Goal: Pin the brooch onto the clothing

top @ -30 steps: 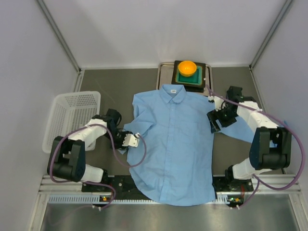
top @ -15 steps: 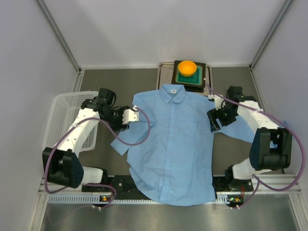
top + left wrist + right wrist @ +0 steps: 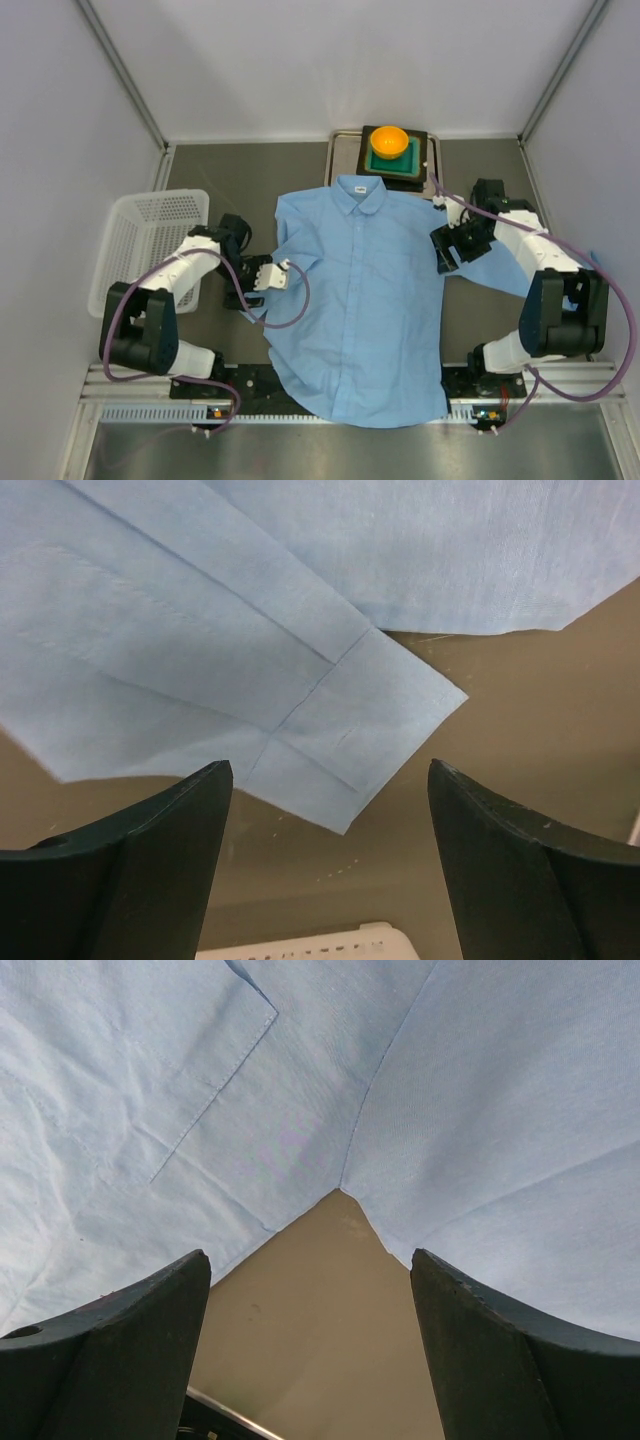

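Note:
The clothing (image 3: 365,300), a light blue button-up shirt, lies flat and front up in the middle of the table, collar toward the back. The brooch is out of view. My left gripper (image 3: 283,272) hovers at the shirt's left sleeve. Seen from the left wrist, that gripper (image 3: 330,820) is open and empty, and the sleeve cuff (image 3: 345,745) lies flat on the table just ahead of its fingertips. My right gripper (image 3: 443,252) is at the shirt's right side. Through the right wrist camera it (image 3: 310,1295) stands open and empty over bare table below the armpit notch of the shirt (image 3: 300,1080).
An orange bowl (image 3: 389,141) sits on a green block on a tray (image 3: 340,165) behind the collar. A white mesh basket (image 3: 150,240) stands at the left, and its rim (image 3: 330,945) shows just below my left fingers. The right sleeve (image 3: 500,275) runs under the right arm.
The left arm swung up toward the shirt's shoulder, then came back down to the sleeve, and its jaws now stand wide apart. The right arm has not moved.

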Action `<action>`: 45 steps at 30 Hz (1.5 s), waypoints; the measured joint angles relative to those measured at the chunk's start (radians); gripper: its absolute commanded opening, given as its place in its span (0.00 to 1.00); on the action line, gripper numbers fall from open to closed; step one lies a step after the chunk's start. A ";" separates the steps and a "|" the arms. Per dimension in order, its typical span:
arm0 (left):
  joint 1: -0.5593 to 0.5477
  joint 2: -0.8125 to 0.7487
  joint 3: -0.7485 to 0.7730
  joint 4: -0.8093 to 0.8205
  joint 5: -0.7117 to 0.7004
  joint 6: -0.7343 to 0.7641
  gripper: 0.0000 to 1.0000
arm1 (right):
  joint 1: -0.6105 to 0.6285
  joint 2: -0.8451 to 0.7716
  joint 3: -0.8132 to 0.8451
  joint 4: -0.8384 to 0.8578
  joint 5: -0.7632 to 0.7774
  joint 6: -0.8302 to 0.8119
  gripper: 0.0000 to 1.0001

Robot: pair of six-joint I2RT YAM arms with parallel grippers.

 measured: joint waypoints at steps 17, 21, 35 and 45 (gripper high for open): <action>-0.048 0.039 -0.140 0.206 -0.122 0.076 0.06 | 0.000 0.004 0.000 -0.005 0.004 0.000 0.80; -0.048 0.039 -0.119 0.190 -0.123 0.056 0.00 | 0.000 0.004 0.000 -0.006 0.008 0.000 0.79; 0.265 0.078 0.717 -0.074 0.139 -0.646 0.00 | 0.000 0.003 0.013 -0.011 -0.011 0.000 0.79; 0.404 -0.009 0.786 0.084 -0.322 -1.120 0.00 | 0.000 -0.011 0.013 -0.011 -0.018 -0.002 0.79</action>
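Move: The shirt's folded-in left cuff lies almost directly below the open left hand, about 5 cm down and 1 cm back. From that hand, the left shoulder is some 20 cm ahead and 10 cm to the right, and the white basket's middle is roughly 28 cm left and 10 cm ahead. From the right hand, the cuff is about 54 cm left, 10 cm back and 7 cm lower. The left hand's fingers pinch the cuff's edge after sinking about 4 cm onto it, then keep hold as the hand climbs fast by some 30 cm, first swinging forward about 15 cm, then left about as far, over the basket. On the way the hand turns roughly 85 degrees counter-clockwise. ##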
